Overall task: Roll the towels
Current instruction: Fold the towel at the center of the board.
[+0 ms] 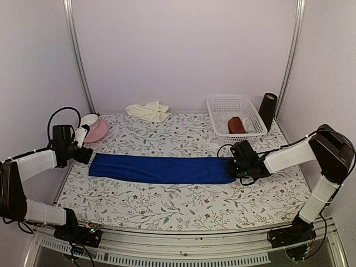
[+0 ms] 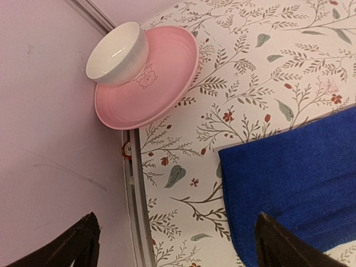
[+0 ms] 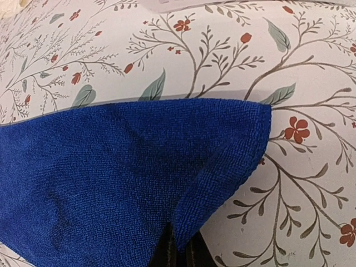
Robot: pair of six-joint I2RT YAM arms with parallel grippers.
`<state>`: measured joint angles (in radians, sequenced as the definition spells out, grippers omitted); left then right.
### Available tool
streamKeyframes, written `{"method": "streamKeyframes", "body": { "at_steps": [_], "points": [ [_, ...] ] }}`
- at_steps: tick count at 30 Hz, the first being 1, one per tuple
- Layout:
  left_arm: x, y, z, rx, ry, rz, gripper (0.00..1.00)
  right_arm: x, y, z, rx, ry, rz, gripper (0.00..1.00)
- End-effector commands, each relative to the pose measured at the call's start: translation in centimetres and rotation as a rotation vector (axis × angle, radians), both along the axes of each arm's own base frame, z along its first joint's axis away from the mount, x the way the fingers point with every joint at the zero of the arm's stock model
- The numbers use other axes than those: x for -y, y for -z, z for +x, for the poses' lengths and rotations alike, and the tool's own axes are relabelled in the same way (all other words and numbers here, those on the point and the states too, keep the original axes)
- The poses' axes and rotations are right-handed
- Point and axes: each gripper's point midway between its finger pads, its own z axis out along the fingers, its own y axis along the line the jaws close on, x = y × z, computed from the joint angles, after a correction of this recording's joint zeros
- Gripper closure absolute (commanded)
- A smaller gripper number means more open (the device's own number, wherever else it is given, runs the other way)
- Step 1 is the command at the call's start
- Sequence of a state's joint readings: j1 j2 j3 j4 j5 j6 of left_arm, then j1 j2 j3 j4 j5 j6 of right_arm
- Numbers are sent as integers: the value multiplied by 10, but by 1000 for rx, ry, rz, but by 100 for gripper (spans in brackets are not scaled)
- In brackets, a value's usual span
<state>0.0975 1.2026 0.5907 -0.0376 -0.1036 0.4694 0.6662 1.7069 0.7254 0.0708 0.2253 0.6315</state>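
Note:
A royal blue towel [image 1: 161, 169] lies folded in a long strip across the middle of the table. My right gripper [image 1: 238, 171] is shut on its right end; in the right wrist view the blue towel's [image 3: 139, 172] edge is pinched up into a fold between the black fingers [image 3: 167, 253]. My left gripper [image 1: 88, 154] hovers open at the strip's left end, one finger [image 2: 278, 242] over the blue towel's [image 2: 295, 178] corner, the other finger [image 2: 72, 242] off beyond the table edge. The cream towel [image 1: 148, 110] lies crumpled at the back.
A pink plate [image 1: 98, 131] carrying a white bowl [image 1: 89, 120] sits at the back left, seen also as plate [image 2: 161, 83] and bowl [image 2: 118, 53]. A white basket [image 1: 235, 114] holding a dark red roll [image 1: 236, 125] stands back right, beside a dark cylinder [image 1: 267, 110].

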Motion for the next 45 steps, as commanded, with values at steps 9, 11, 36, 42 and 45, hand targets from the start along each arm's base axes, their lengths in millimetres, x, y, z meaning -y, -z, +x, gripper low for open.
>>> {"method": "streamKeyframes", "body": {
  "at_steps": [9,11,36,42,45],
  "points": [
    [-1,-1,0,5,5,-15,3,79,-64,-30,49,134,33,98],
    [0,1,0,-2,7,-19,3,100,-79,-33,78,175,39,98],
    [3,14,-1,-48,24,-41,3,-107,-191,-1,258,-432,329,98],
    [3,16,-1,-51,27,-45,3,-195,-191,8,252,-572,357,98],
    [2,18,-1,-54,25,-45,3,-229,-188,10,251,-620,370,98]
  ]
}}
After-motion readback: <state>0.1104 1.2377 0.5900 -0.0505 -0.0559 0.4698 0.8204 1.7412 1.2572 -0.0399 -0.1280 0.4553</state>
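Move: The right fingers are already shut on the right end of the blue towel, just above the table. The towel's middle lies about 28 cm to that hand's left and some 3 cm ahead, about 1 cm lower. The white basket stands roughly 29 cm ahead and 5 cm to the right; the cream cloth lies about 40 cm ahead and 38 cm left. From the idle left hand the towel's middle is some 32 cm to the right, level with it fore and aft, and 11 cm below. Rightward and up first, the right hand carries the pinched towel end about 16 cm out and 12 cm up, dragging the towel along; then it reverses into a fast sweep left of some 35 cm, rising a further 5 cm, back over the towel towards its left end. The wrist swings clockwise, then counter-clockwise, ending about 30 degrees round, and the fingers keep their grip. ##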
